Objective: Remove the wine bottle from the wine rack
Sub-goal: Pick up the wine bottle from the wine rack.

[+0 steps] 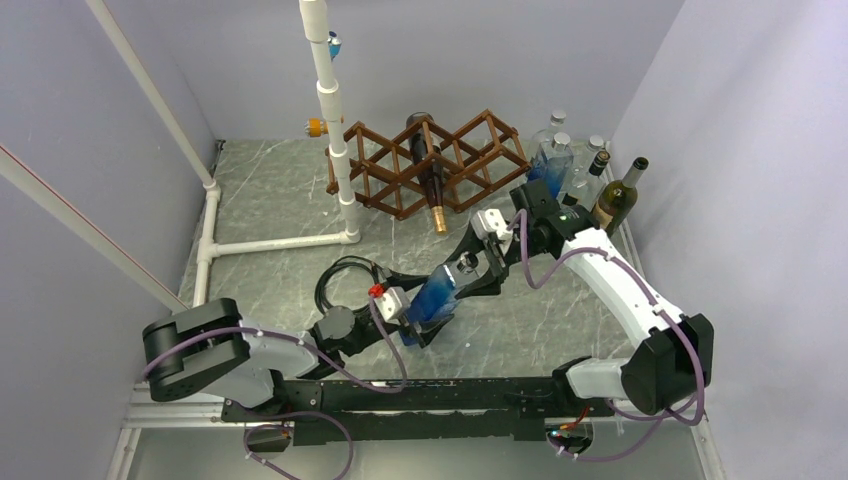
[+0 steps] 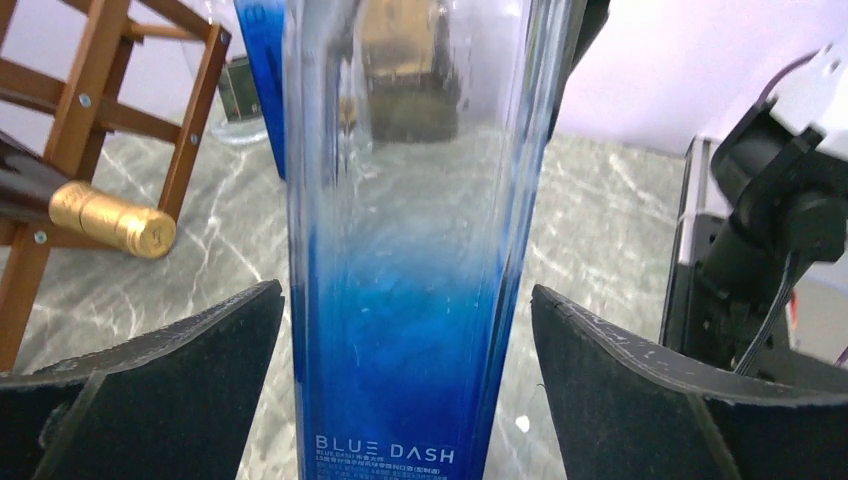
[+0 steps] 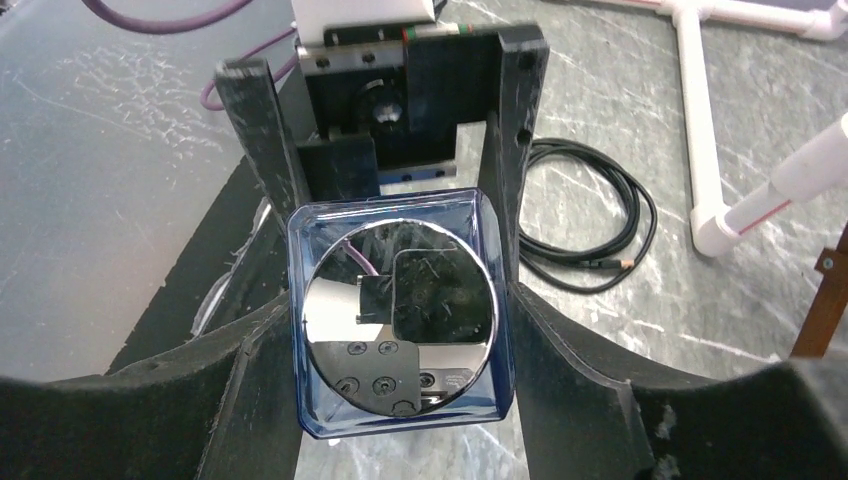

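Observation:
A square glass bottle, blue at its base, hangs tilted over the middle of the table between both arms. My right gripper is shut on its upper part; in the right wrist view both pads press the bottle's sides around its mirror-like round end. My left gripper stands open around the blue base, with a gap on each side. The dark wooden wine rack stands at the back. A dark bottle with a gold foil top lies in it, its gold cap sticking out.
Several clear bottles and a green bottle stand at the back right, next to the wall. A white PVC pipe frame rises left of the rack, with pipes along the table. A black cable coil lies near the left arm.

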`<act>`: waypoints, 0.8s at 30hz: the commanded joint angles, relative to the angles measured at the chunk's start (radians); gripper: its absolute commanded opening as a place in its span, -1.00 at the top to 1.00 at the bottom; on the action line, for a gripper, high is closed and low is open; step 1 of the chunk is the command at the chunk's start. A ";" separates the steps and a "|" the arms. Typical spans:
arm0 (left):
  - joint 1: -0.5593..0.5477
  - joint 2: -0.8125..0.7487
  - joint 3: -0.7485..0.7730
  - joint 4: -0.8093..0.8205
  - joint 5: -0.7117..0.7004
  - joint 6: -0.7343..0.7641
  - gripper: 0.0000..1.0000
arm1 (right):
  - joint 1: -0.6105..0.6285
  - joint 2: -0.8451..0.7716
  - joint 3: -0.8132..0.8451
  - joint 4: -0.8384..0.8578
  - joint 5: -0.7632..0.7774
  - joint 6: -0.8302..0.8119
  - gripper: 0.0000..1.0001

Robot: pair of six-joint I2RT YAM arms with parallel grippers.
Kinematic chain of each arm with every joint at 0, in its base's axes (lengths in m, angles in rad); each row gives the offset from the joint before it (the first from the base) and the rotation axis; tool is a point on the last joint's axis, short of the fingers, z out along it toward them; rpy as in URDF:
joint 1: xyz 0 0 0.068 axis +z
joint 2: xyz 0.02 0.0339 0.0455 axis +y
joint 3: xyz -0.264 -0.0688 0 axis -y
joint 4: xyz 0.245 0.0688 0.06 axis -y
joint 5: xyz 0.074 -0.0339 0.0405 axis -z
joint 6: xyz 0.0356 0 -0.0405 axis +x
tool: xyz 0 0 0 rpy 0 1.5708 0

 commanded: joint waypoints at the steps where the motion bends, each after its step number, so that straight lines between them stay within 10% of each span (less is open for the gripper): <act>1: 0.001 -0.068 0.046 0.040 0.024 -0.045 -0.99 | -0.039 -0.071 0.037 0.022 -0.041 0.057 1.00; 24: 0.001 -0.461 0.124 -0.696 -0.102 -0.076 -0.99 | -0.449 -0.262 -0.015 0.260 -0.014 0.447 1.00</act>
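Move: The right hand grips a blue bottle just below its cap; the standing blue bottle beside the rack lies about 31 cm ahead of that hand, 21 cm right and 10 cm lower. From the same hand the dark green bottle is some 27 cm ahead and 38 cm right. For the empty left hand, the racked wine bottle lies roughly 31 cm ahead, 5 cm right and near level; the cable coil is 12 cm ahead, 14 cm left. Rightward and forward, rising a little, the right hand carries its blue bottle about 10 cm out of the open left gripper towards the standing bottles, turning some 30 degrees clockwise and keeping its hold at the shoulder. The left hand, fingers staying wide open, lifts about 5 cm, then sinks back a couple while edging left, away from the held bottle. ##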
